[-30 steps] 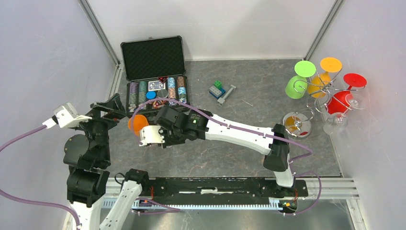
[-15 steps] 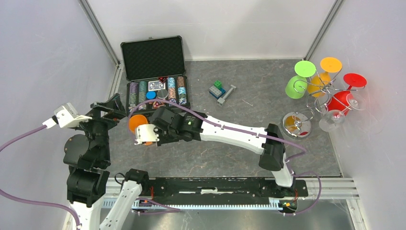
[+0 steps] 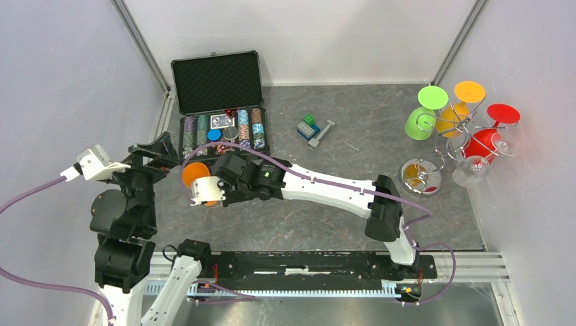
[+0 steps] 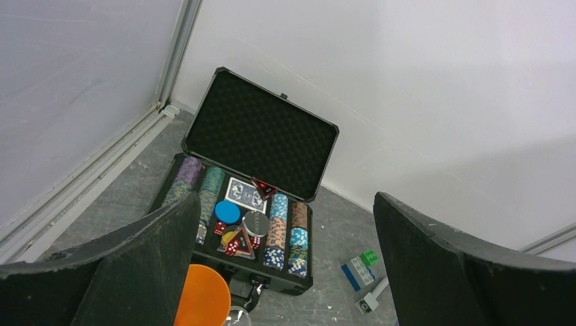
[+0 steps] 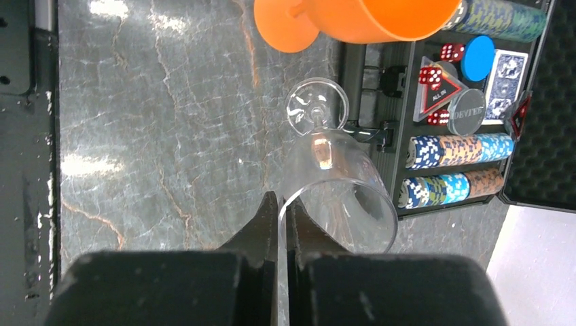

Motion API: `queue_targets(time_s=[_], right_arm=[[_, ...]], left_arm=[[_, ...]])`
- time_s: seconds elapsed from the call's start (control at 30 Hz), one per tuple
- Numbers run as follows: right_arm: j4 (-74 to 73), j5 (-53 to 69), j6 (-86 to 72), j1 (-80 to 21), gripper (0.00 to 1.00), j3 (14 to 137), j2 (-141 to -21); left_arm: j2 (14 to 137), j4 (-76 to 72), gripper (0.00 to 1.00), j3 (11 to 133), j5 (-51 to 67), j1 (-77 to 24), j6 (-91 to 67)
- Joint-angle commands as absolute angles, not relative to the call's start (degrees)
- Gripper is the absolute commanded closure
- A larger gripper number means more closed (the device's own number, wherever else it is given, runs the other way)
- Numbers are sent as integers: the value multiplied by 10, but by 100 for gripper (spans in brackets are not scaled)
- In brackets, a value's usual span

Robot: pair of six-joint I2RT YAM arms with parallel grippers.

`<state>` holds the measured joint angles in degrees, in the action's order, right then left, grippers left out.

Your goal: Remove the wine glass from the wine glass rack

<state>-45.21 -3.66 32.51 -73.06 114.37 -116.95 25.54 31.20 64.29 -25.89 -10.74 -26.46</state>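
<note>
A clear wine glass (image 5: 333, 176) stands upright on the grey floor, in front of the poker case. My right gripper (image 5: 282, 207) is shut on the rim of its bowl, one finger inside and one outside. An orange wine glass (image 5: 353, 17) lies just beyond it, seen from above as an orange disc (image 3: 195, 174) by my right gripper (image 3: 204, 192). The silver wine glass rack (image 3: 460, 132) stands at the far right with green (image 3: 421, 117), orange (image 3: 463, 100), red (image 3: 490, 134) and clear (image 3: 471, 170) glasses hanging. My left gripper (image 4: 286, 204) hovers open and empty to the left of the case.
An open black poker case (image 3: 217, 81) with chips, dice and cards sits at the back left. Small toy bricks (image 3: 309, 128) and a grey bar (image 3: 322, 134) lie mid-table. The rack's round base (image 3: 422, 176) is near the right wall. Cage walls close in left, right and back.
My right gripper slid a little left and toward the case, and its jaws closed onto the clear glass's rim. The left arm has stayed still.
</note>
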Motion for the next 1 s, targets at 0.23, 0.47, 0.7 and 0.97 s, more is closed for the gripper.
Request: queue_targets(time_s=[0.23, 0.47, 0.7, 0.97], right_arm=[[-564, 64, 380, -730, 100, 1172, -1107], [-586, 85, 386, -731, 100, 1172, -1113], [-586, 70, 384, -731, 93, 1209, -1154], [-560, 46, 378, -731, 72, 1230, -1173]], left_arm=[[275, 298, 0, 663, -269, -108, -234], [287, 294, 0, 658, -262, -108, -237], [289, 293, 0, 651, -260, -108, -238], [292, 293, 0, 650, -264, -108, -236]])
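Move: The clear wine glass stands under the right hand, its near rim already pinched; its middle lies roughly 4 cm ahead, 1 cm left and 8 cm below. The orange wine glass is about 10 cm left of this hand, level with it fore and aft and some 9 cm lower. The case handle sits some 10 cm ahead, 4 cm left and 17 cm down. From the idle left hand, the clear glass is about 3 cm ahead, 15 cm right and 31 cm below. The clear wine glass, still gripped by its near rim, is drawn back and to the right by the right hand, about 5 cm in all, away from the case handle and the orange glass, as the wrist turns roughly 10 degrees counter-clockwise. The fingers then open about a quarter, and the hand eases some 2 cm left and slightly forward, its tips still astride the rim. ##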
